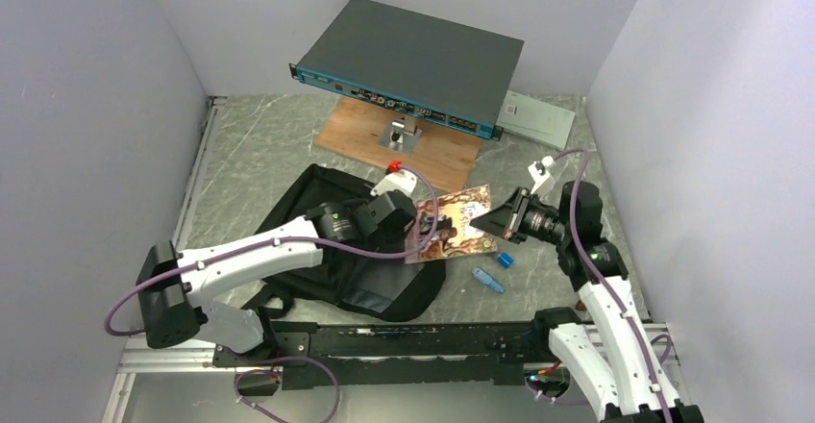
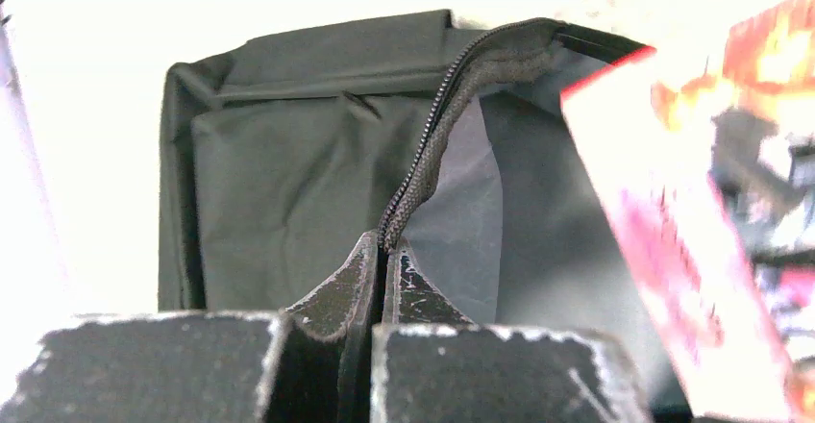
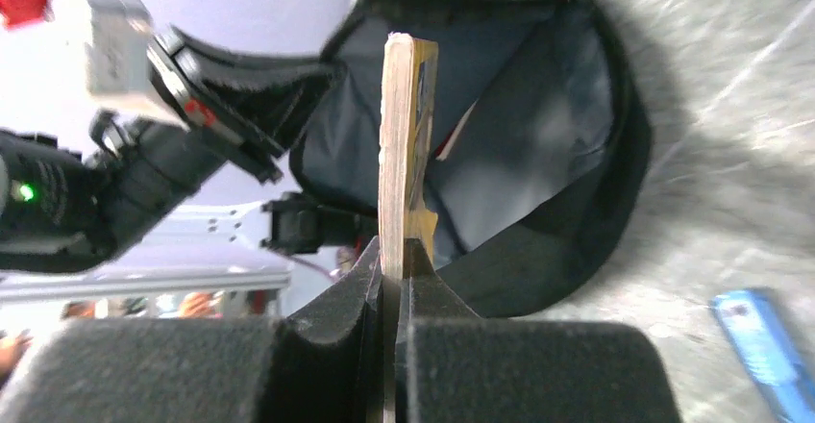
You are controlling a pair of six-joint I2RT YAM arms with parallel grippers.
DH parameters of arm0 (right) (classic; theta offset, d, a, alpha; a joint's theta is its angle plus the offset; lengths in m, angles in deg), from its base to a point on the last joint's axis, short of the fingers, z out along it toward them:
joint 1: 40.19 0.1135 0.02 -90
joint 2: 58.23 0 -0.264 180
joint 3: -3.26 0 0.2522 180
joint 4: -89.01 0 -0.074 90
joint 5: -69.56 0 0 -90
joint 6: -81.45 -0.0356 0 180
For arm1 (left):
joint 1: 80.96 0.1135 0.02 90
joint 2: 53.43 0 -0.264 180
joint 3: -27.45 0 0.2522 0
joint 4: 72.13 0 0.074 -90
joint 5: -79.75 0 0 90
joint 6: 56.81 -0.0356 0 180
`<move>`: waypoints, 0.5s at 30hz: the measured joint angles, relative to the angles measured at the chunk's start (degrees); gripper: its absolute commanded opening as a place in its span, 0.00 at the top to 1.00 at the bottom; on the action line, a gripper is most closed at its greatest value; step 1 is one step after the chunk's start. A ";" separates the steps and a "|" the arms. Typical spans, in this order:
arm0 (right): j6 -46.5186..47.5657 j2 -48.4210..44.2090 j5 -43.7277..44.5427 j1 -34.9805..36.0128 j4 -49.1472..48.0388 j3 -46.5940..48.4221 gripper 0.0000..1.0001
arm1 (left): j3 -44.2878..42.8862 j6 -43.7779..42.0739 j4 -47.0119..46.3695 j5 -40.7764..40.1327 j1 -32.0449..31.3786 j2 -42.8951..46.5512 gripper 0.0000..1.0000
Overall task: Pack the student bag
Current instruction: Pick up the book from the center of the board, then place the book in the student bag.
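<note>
The black student bag (image 1: 317, 202) lies open on the table's middle. My left gripper (image 1: 415, 223) is shut on the bag's zipper edge (image 2: 423, 168) and holds the opening up; the grey lining shows in the left wrist view (image 2: 519, 240). My right gripper (image 1: 492, 221) is shut on a thin book with a colourful cover (image 1: 452, 226), held edge-on in the right wrist view (image 3: 399, 144) at the bag's mouth (image 3: 538, 115). The book's cover also shows at the right of the left wrist view (image 2: 702, 231).
A blue pen-like item (image 1: 487, 280) and a small blue piece (image 1: 505, 260) lie on the table right of the bag. A dark grey rack device with a teal front (image 1: 413, 62) stands on a wooden board (image 1: 404, 144) at the back. White walls close both sides.
</note>
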 measured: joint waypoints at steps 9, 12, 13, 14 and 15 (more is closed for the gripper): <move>-22.60 -1.51 -3.50 8.70 -24.06 -19.69 1.00 | 0.09 -2.89 -3.82 2.84 1.97 11.02 1.00; -28.61 1.33 -0.66 12.76 -33.86 -23.02 1.00 | 0.09 -4.09 -5.49 6.84 1.97 14.12 1.00; -30.45 2.89 0.57 14.08 -36.81 -23.91 1.00 | 0.09 -4.31 -5.77 8.33 2.03 14.60 1.00; -31.93 4.17 1.55 15.04 -39.23 -24.59 1.00 | 0.07 -4.35 -5.86 9.31 2.05 14.67 1.00; -33.90 6.21 3.21 16.48 -42.69 -25.46 1.00 | 0.07 -4.37 -5.90 10.36 2.08 14.64 1.00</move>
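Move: The right hand holds the book upright on edge, its middle about 6 cm left and 1 cm ahead; the bag's mouth lies some 16 cm left, 6 back and 15 below. The blue stick is about 3 cm right, 9 back, the blue bottle 7 right, 5 back, both 22 below. The left hand still pinches the bag's zip edge, with the mouth about 8 cm back, 4 right and 10 below. Right hand carries the book left and down some 10 cm towards the bag's mouth; left raises the pinched zip edge 8 cm. ##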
